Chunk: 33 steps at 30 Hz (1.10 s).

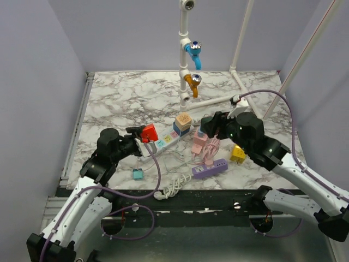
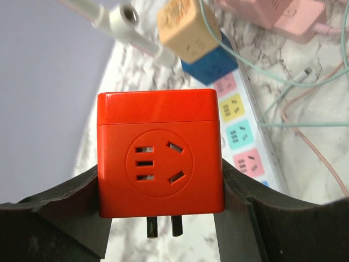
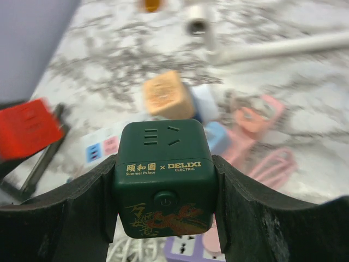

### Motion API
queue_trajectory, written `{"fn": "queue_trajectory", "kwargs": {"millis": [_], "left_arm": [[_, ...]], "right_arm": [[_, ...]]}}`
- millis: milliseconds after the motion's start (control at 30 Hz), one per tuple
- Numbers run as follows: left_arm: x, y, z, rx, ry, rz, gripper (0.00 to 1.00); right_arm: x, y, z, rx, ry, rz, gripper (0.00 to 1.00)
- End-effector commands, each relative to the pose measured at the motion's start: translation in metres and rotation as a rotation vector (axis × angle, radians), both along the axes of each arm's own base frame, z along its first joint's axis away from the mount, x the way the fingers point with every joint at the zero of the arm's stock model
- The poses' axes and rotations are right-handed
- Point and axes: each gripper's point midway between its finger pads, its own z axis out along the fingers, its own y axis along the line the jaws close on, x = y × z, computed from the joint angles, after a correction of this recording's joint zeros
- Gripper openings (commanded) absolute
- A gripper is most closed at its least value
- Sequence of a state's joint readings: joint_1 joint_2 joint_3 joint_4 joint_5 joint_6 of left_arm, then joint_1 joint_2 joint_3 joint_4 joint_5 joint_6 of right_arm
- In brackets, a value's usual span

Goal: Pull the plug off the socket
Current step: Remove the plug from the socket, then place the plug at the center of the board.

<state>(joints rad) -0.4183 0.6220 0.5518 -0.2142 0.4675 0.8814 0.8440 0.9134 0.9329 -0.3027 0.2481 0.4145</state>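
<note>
My left gripper (image 2: 160,183) is shut on a red cube plug (image 2: 159,155), whose two prongs (image 2: 162,225) hang bare above the marble. The white socket strip (image 2: 242,134) with coloured outlets lies to the right of it, apart from the plug. From above, the red plug (image 1: 148,131) sits at the strip's (image 1: 163,142) left end in the left gripper (image 1: 143,134). My right gripper (image 3: 164,180) is shut on a dark green cube plug (image 3: 164,177), held over the pink strip (image 1: 199,143) in the top view, with the right gripper (image 1: 210,126) near centre.
A beige cube (image 1: 183,120) stacked on a blue cube (image 1: 179,130) stands at the strip's far end. A purple strip (image 1: 210,169), a yellow cube (image 1: 238,154), a small teal plug (image 1: 138,174) and coiled white cable (image 1: 170,188) lie near the front. A white pipe frame (image 1: 185,65) with valves stands behind.
</note>
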Motion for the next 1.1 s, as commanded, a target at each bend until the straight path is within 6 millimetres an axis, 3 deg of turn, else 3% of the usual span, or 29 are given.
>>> {"fn": "queue_trajectory", "kwargs": {"millis": [0,133,500,767,1067], "left_arm": [[-0.004,0.029,-0.027,-0.035,0.251,0.151,0.0],[-0.009,0.06,-0.055,-0.005,0.365,0.244,0.0],[-0.032,0.116,-0.118,0.092,0.559,0.403,0.0],[-0.046,0.127,-0.155,0.155,0.613,0.432,0.0],[-0.046,0.137,-0.181,0.205,0.616,0.465,0.0]], "right_arm": [[0.042,-0.063,-0.037,0.033,0.182,-0.315,0.01],[0.054,-0.108,-0.053,0.01,0.222,-0.498,0.01],[0.039,-0.179,-0.081,-0.052,0.336,-0.829,0.01],[0.019,-0.214,-0.13,-0.065,0.504,-1.004,0.01],[0.004,-0.239,-0.141,-0.095,0.497,-1.137,0.01]]}}
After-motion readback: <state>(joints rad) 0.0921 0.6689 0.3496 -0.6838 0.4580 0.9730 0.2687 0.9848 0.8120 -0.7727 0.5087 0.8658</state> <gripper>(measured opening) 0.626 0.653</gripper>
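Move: The left hand, still holding the red plug, is bound for bare table about 13 cm to its left, 7 cm back and 22 cm below. The teal plug lies 6 cm left and 9 cm back, the white strip's middle 7 cm ahead and 4 cm right. The right hand, holding the green plug, heads for bare table some 23 cm to its right, level ahead and 29 cm down. The yellow plug is 17 cm right and 1 cm ahead. Both hands carry their plugs outward and down towards bare table, left sinking about 18 cm, right swinging 22. ##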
